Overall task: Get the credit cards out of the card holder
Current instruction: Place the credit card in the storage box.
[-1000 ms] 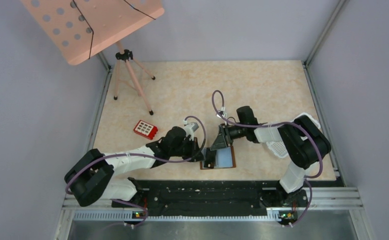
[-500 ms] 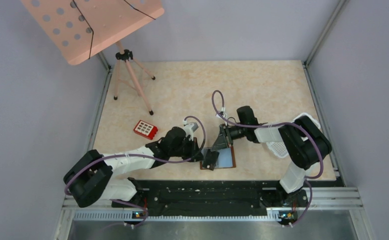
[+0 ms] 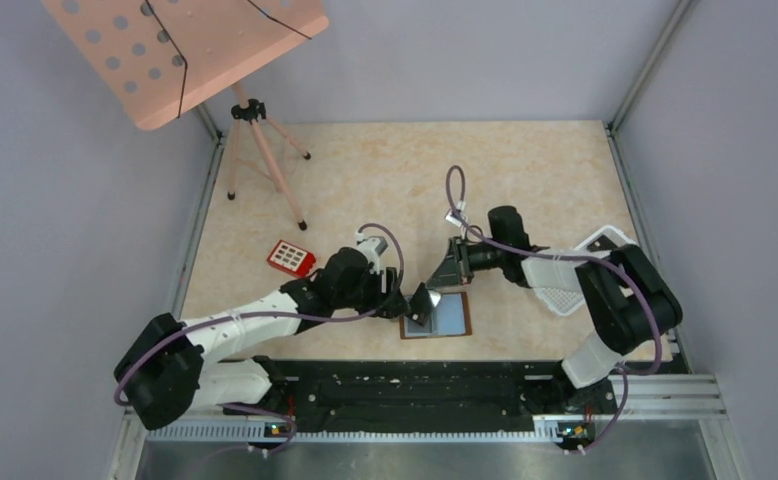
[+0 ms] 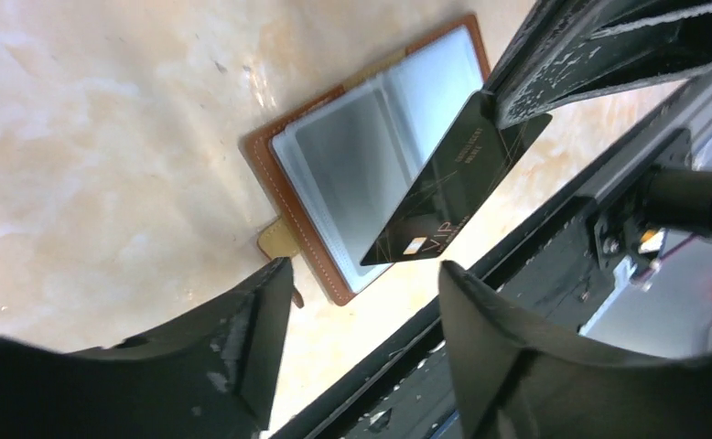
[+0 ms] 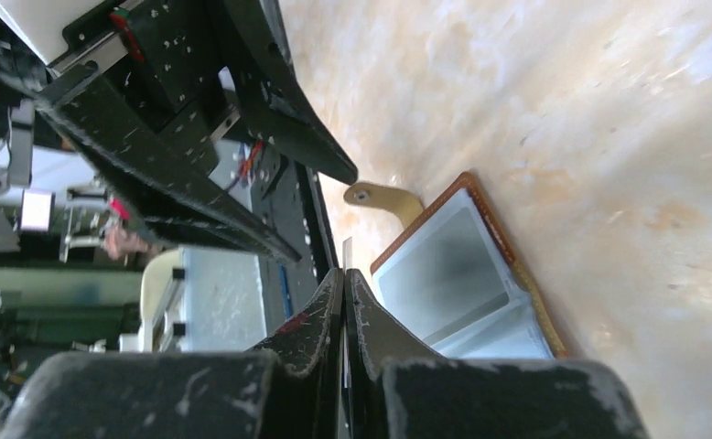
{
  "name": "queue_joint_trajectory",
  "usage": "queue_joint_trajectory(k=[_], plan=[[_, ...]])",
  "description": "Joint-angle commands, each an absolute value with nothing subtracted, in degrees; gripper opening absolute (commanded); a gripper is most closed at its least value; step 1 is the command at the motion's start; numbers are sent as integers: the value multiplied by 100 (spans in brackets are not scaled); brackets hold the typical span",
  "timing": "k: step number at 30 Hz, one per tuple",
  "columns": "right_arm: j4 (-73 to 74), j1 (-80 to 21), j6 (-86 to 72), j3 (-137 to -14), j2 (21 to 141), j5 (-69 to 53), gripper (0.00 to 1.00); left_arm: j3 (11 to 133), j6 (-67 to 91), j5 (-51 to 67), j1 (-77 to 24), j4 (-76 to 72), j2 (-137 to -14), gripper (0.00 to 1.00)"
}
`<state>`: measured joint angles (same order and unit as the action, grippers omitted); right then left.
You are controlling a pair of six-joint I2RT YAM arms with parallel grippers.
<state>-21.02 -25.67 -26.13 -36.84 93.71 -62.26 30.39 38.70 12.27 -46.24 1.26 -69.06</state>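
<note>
The brown card holder (image 3: pixel 449 318) lies open on the table near the front edge, its blue-grey sleeves (image 4: pixel 352 165) facing up and its tab (image 4: pixel 277 240) pointing towards my left gripper. My right gripper (image 5: pixel 344 272) is shut on one corner of a black credit card (image 4: pixel 444 197), which hangs tilted just above the holder. In the right wrist view that credit card (image 5: pixel 345 251) shows only as a thin edge. My left gripper (image 4: pixel 363 270) stands open just left of the holder, with nothing between its fingers.
A red keypad block (image 3: pixel 291 258) lies behind my left arm. A white perforated tray (image 3: pixel 575 290) sits under my right arm. A pink stand on a tripod (image 3: pixel 265 160) occupies the back left. The black base rail (image 3: pixel 415 385) runs just in front of the holder.
My left gripper has opened and come off the holder. My right gripper has closed on the black card and drawn it up and back, out of the sleeve.
</note>
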Motion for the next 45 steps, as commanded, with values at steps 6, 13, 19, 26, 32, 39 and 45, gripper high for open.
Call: queue_joint_trajectory(k=[6,13,19,26,32,39,45], plan=[[-1400,-1687,-3306,-4001,7864,-5203,0,4316,3142,126,-4583,1618,-6194,99],[414,-713,-3254,-4683,6576,-3137,0,5111,2445,-615,-4571,2599,-5994,99],[1542,268,-3093,-5004,5855,-1790,0,5945,2149,-1275,-4563,3736,-6132,98],[2311,1610,-2783,-5154,5528,-530,0,5602,1636,-2229,-4564,3603,-5756,98],[2282,2334,-2554,-5089,5498,340,0,5451,1647,-2681,-4562,3530,-5658,99],[1780,2472,-2592,-4806,5845,714,0,5572,1602,-2865,-4562,3727,-5959,99],[1430,2543,-2528,-4758,6058,1214,0,5455,1573,-2811,-4563,3605,-5968,99]])
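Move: The right hand holds the credit card; the storage box it goes to lies about 35 cm to its right, 5 cm ahead and roughly 6 cm below. The card holder lies about 6 cm back from the right hand, 1 cm to its right and 6 cm below. From the left hand the storage box is some 42 cm right, 8 cm ahead and 5 cm below. Right hand arcs the pinched card some 40 cm right towards the storage box, turning clockwise; left opens, retreats up-left. ##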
